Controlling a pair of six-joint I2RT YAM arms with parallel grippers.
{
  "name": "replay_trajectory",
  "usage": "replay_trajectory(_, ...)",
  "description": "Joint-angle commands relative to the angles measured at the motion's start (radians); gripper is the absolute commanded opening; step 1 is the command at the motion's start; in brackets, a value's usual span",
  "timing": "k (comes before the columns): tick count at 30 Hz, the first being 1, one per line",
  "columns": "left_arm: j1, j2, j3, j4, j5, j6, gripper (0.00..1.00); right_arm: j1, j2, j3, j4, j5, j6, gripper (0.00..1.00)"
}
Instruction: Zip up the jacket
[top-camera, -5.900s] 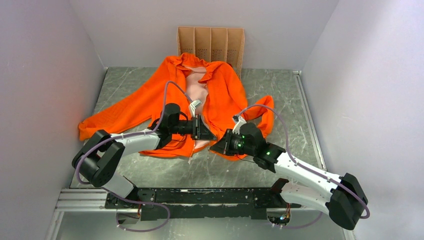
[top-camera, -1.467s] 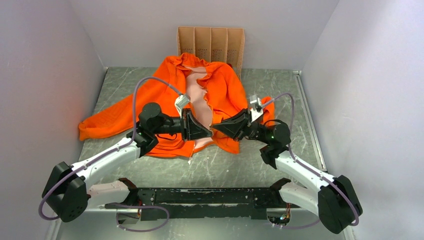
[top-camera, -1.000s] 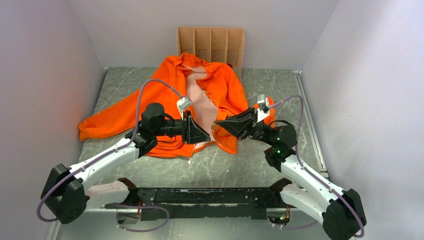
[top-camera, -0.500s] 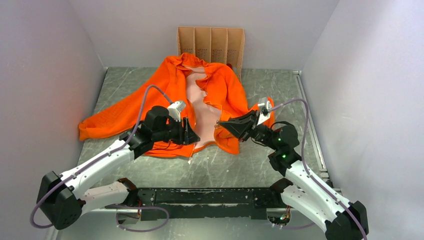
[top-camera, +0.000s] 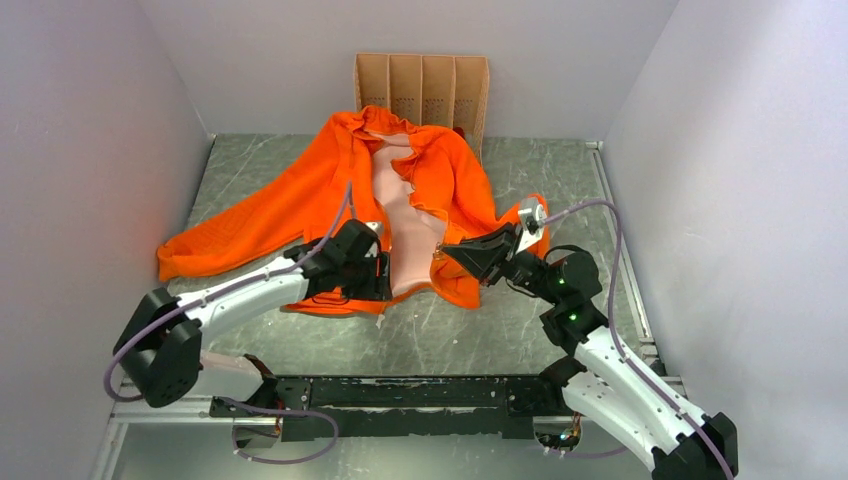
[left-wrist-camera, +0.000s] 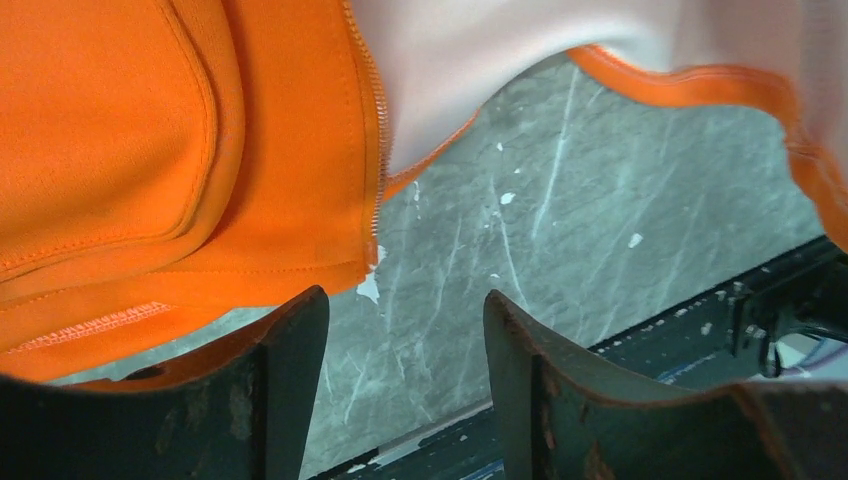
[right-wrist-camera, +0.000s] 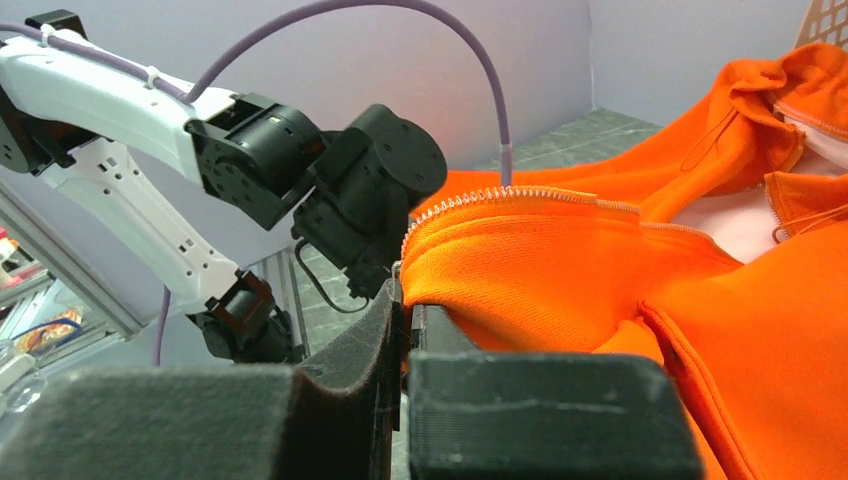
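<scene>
The orange jacket (top-camera: 300, 200) lies open on the table, its pale pink lining (top-camera: 405, 215) showing between the front panels. My left gripper (top-camera: 378, 275) hovers open over the bottom corner of the left panel. In the left wrist view its fingers (left-wrist-camera: 290, 350) frame bare table, with the zipper teeth (left-wrist-camera: 378, 150) and hem corner just beyond my left gripper (left-wrist-camera: 400, 305). My right gripper (top-camera: 440, 253) is shut on the right panel's zipper edge and holds it lifted. The right wrist view shows that zipper edge (right-wrist-camera: 500, 195) rising from my right gripper (right-wrist-camera: 403, 290).
A cardboard divider box (top-camera: 421, 90) stands against the back wall behind the collar. Grey walls close in both sides. The dark mounting rail (top-camera: 400, 395) runs along the near edge of the marbled table (top-camera: 560, 180). One sleeve (top-camera: 200, 255) stretches to the left.
My left gripper's jaws have widened and it has drawn back and down toward the left panel's bottom corner. The right gripper stays shut on the zipper edge, having risen well up.
</scene>
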Motion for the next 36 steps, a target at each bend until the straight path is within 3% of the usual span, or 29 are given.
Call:
replay_trajectory(1, -0.033, 0.067, 0.070, -0.073, -0.097, 0.015, 0.64, -0.002, -0.022, 0.015, -0.004, 0.010, -0.014, 0.00)
replay_trajectory(8, -0.045, 0.186, 0.118, -0.123, -0.193, 0.030, 0.62, -0.003, -0.029, 0.015, -0.014, 0.013, -0.015, 0.00)
replay_trajectory(22, -0.065, 0.295, 0.132, -0.112, -0.122, 0.080, 0.57, -0.002, -0.031, 0.004, -0.016, 0.022, -0.020, 0.00)
replay_trajectory(31, -0.098, 0.380, 0.148, -0.150, -0.167, 0.079, 0.46, -0.002, -0.037, -0.008, -0.014, 0.027, -0.019, 0.00)
replay_trajectory(36, -0.106, 0.397, 0.133, -0.154, -0.165, 0.070, 0.33, -0.002, -0.037, -0.010, -0.016, 0.031, -0.020, 0.00)
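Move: Almost directly below the left hand, about 8 cm down and 1 cm to its left, lies the bottom zipper corner of the jacket's left front. The pocket on that front is some 8 cm ahead and 6 cm left, at the same low level. The other front's zip end is held up in the right hand, roughly 10 cm right, level fore-and-aft and 22 cm higher. From the right hand the left-front corner lies about 9 cm left, level fore-and-aft and 30 cm down. Sinking about 7 cm onto the bottom zipper corner of the left front, with a slight shift to its left, the left hand rolls some 20 degrees so its fingers point almost straight down. Near the bottom they close from wide to about a third open, gathering the cloth between the tips. The right hand stays put and keeps its pinch on the other zip end. ##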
